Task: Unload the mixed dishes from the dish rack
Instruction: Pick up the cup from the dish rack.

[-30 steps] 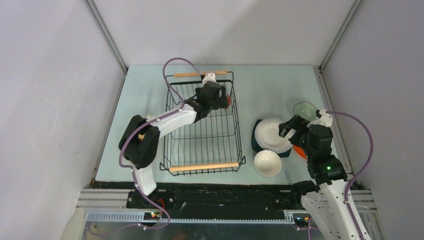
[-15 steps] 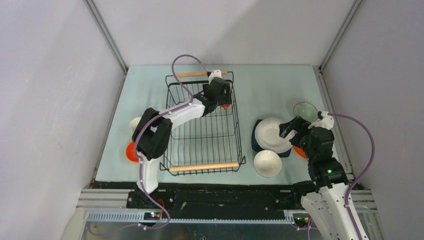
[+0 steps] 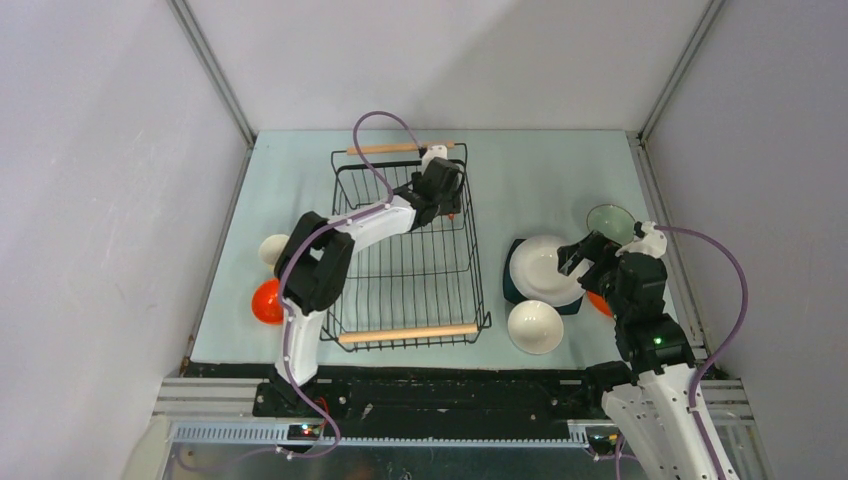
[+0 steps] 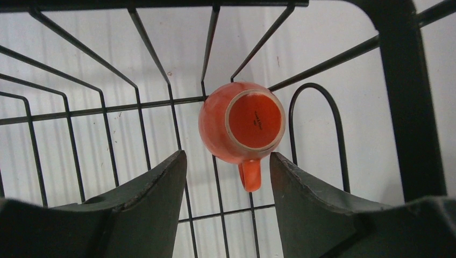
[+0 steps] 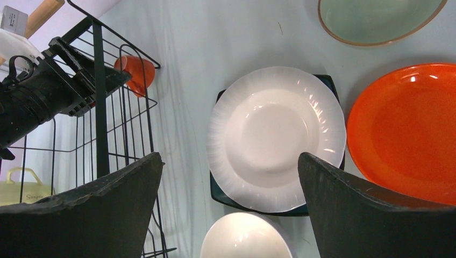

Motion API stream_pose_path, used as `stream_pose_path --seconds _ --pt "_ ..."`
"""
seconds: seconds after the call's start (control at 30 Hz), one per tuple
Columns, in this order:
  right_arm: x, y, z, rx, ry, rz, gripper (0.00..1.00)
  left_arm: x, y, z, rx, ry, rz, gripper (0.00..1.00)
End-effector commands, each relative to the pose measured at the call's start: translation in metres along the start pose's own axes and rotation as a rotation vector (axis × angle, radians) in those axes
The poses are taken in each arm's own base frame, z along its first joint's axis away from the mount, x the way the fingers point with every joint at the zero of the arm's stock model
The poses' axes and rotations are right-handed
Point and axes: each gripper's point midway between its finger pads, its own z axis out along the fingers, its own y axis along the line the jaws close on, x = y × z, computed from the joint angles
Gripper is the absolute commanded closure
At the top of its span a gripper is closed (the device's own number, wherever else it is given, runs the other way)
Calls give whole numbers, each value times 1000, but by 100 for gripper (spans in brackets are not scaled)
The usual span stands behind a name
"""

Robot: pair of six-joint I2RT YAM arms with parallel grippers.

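Observation:
The black wire dish rack [image 3: 405,250] holds one small orange cup [image 4: 242,121], upside down in its far right corner, handle toward me. My left gripper [image 4: 227,161] hovers open just short of it; the handle lies between the fingertips, untouched. From above, the left gripper [image 3: 448,200] covers most of the cup [image 3: 456,212]. My right gripper [image 5: 230,158] stands wide open and empty over a white bowl [image 5: 277,137] stacked on the dark teal square plate [image 5: 220,196]. Beside them lie the orange plate [image 5: 408,129], the pale green bowl [image 5: 376,19] and another white bowl [image 5: 244,239].
Left of the rack sit an orange bowl [image 3: 267,302] and a pale yellow mug [image 3: 272,247]. Wooden rod handles [image 3: 408,334] cross the rack's near and far ends. Grey walls close in the table on three sides.
The left arm stretched farther into the rack's far right corner and its jaws narrowed. Its elbow swung away, uncovering the orange bowl and the mug. The right arm stayed still.

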Motion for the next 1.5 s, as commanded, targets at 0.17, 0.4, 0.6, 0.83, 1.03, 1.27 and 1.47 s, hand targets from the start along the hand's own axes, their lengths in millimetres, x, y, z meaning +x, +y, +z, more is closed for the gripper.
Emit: stream_pose_path --seconds 0.17,0.4,0.6,0.83,1.03,1.27,1.47 --pt "-5 5 1 -22 -22 11 1 -3 -19 -5 85 44 66 38" --pt "-4 5 2 -20 -18 10 1 5 -22 -6 92 119 85 40" --pt "-4 6 2 -21 -18 11 0 14 -17 1 47 166 89 41" --pt "-5 6 1 -23 -22 11 0 20 -7 7 -19 195 91 45" --pt "-5 6 0 -27 -25 12 1 15 -9 9 -16 183 78 50" --pt "-8 5 -3 -23 -41 15 1 13 1 11 -59 174 92 58" --pt "-8 5 -3 -24 -43 16 1 8 -4 14 -20 155 135 65"
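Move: Inside the rack's far right corner, the red cup lies bottom-up with its middle about 4 cm ahead of the left hand, 1 cm to its right and 3 cm below, its handle pointing back towards the hand. The rack's right rim runs roughly 4 cm to the right of the cup; the wooden far handle is some 15 cm ahead of the hand and 9 cm to its left. From the right hand the cup is about 25 cm ahead, 24 cm left and 14 cm below. Sinking about 3 cm and drawing back a little over 1 cm, the left hand brings its open fingers down astride the red cup's handle, first swinging some 1.5 cm right towards the rack's side and then coming back left. The wrist tips the fingers about 12 degrees further down; once low, they narrow markedly around the handle without shutting, and a firm hold can't be seen. ##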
